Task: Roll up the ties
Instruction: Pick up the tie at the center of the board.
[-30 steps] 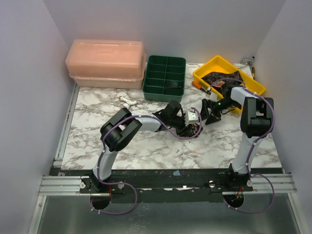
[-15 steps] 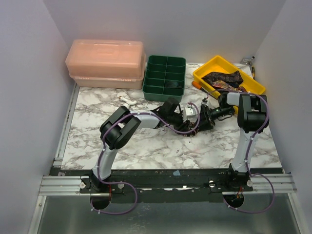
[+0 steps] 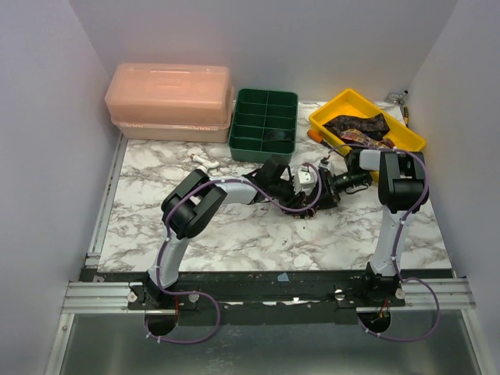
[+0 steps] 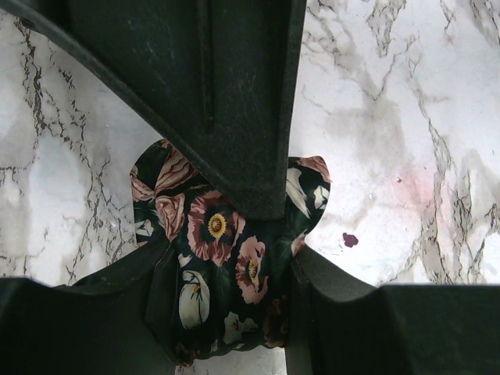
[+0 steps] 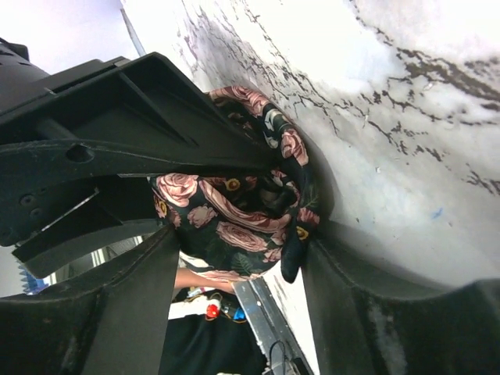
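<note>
A rolled tie (image 4: 223, 238), dark with pink flowers, sits on the marble table (image 3: 234, 234) at mid right. My left gripper (image 4: 228, 262) is shut on it, a finger pressed against each side. In the left wrist view a right finger (image 4: 234, 101) reaches over the roll from above. My right gripper (image 5: 238, 242) grips the same tie (image 5: 234, 207) from the opposite side, both fingers touching it. From above, the left gripper (image 3: 299, 197) and right gripper (image 3: 323, 192) meet nose to nose and hide the roll. More ties (image 3: 358, 125) lie crumpled in the yellow bin (image 3: 326, 108).
A green compartment tray (image 3: 264, 117) stands at the back centre, with a pink lidded box (image 3: 170, 101) to its left. Small white plastic pieces (image 3: 205, 162) lie in front of the box. The yellow bin sits close behind the right arm.
My right arm has swung left to meet the left gripper, and its jaws have narrowed onto the roll. The left gripper has kept its hold.
</note>
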You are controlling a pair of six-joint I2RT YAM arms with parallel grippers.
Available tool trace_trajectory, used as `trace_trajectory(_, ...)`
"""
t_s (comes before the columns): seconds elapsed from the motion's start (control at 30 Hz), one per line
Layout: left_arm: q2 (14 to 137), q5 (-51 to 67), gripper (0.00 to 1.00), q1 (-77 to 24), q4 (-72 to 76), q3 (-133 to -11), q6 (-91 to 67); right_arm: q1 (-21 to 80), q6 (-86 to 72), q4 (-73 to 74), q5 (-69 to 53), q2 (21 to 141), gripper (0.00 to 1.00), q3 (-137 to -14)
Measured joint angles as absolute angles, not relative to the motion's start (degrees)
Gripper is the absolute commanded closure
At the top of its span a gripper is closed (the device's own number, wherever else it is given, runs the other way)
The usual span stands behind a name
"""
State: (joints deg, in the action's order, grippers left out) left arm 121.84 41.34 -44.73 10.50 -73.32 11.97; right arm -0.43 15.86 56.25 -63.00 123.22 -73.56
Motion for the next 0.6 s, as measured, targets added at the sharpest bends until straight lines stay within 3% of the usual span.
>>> trace_trajectory(0.07,122.1,41.4,0.92,-44.7,10.2,-73.7,11.9,0.0,15.6,55.5,-62.7,123.2,0.52,-73.3)
trace_trajectory(0.2,122.2,41.5,0.80,-44.7,10.0,-73.8,11.7,0.5,15.5,55.4,-62.9,123.2,0.99,-73.2)
trace_trajectory(0.3,122.2,41.6,0.61,-44.7,10.1,-73.8,11.7,0.6,15.7,55.5,-63.1,123.2,0.99,-73.6)
trace_trajectory(0.6,119.6,41.5,0.20,-44.6,17.9,-67.1,12.5,0.8,16.1,55.9,-62.1,122.9,0.99,-74.0)
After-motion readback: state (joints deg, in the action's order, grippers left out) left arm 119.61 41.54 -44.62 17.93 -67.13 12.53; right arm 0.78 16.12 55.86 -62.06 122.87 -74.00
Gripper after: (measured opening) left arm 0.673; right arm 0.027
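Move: The rolled tie is already in the left hand's grip, its middle only about 2 cm to that hand's right and level with it forward and back. From the right hand's open fingers it sits about 3 cm to the left, neither ahead nor back, 1 cm lower. The green organizer lies roughly 23 cm ahead and 11 cm left of the left hand; the yellow bin is about 22 cm ahead and 14 cm right of the right hand. Easing only half a centimetre left, the right hand shuts its fingers from well open to nearly closed, pinching the near edge of the tie roll, then holds still. The left hand stays on the roll until that pinch is made; then its fingers spread wide and let go as it starts to back off, about 1 cm to the left and slightly back. ##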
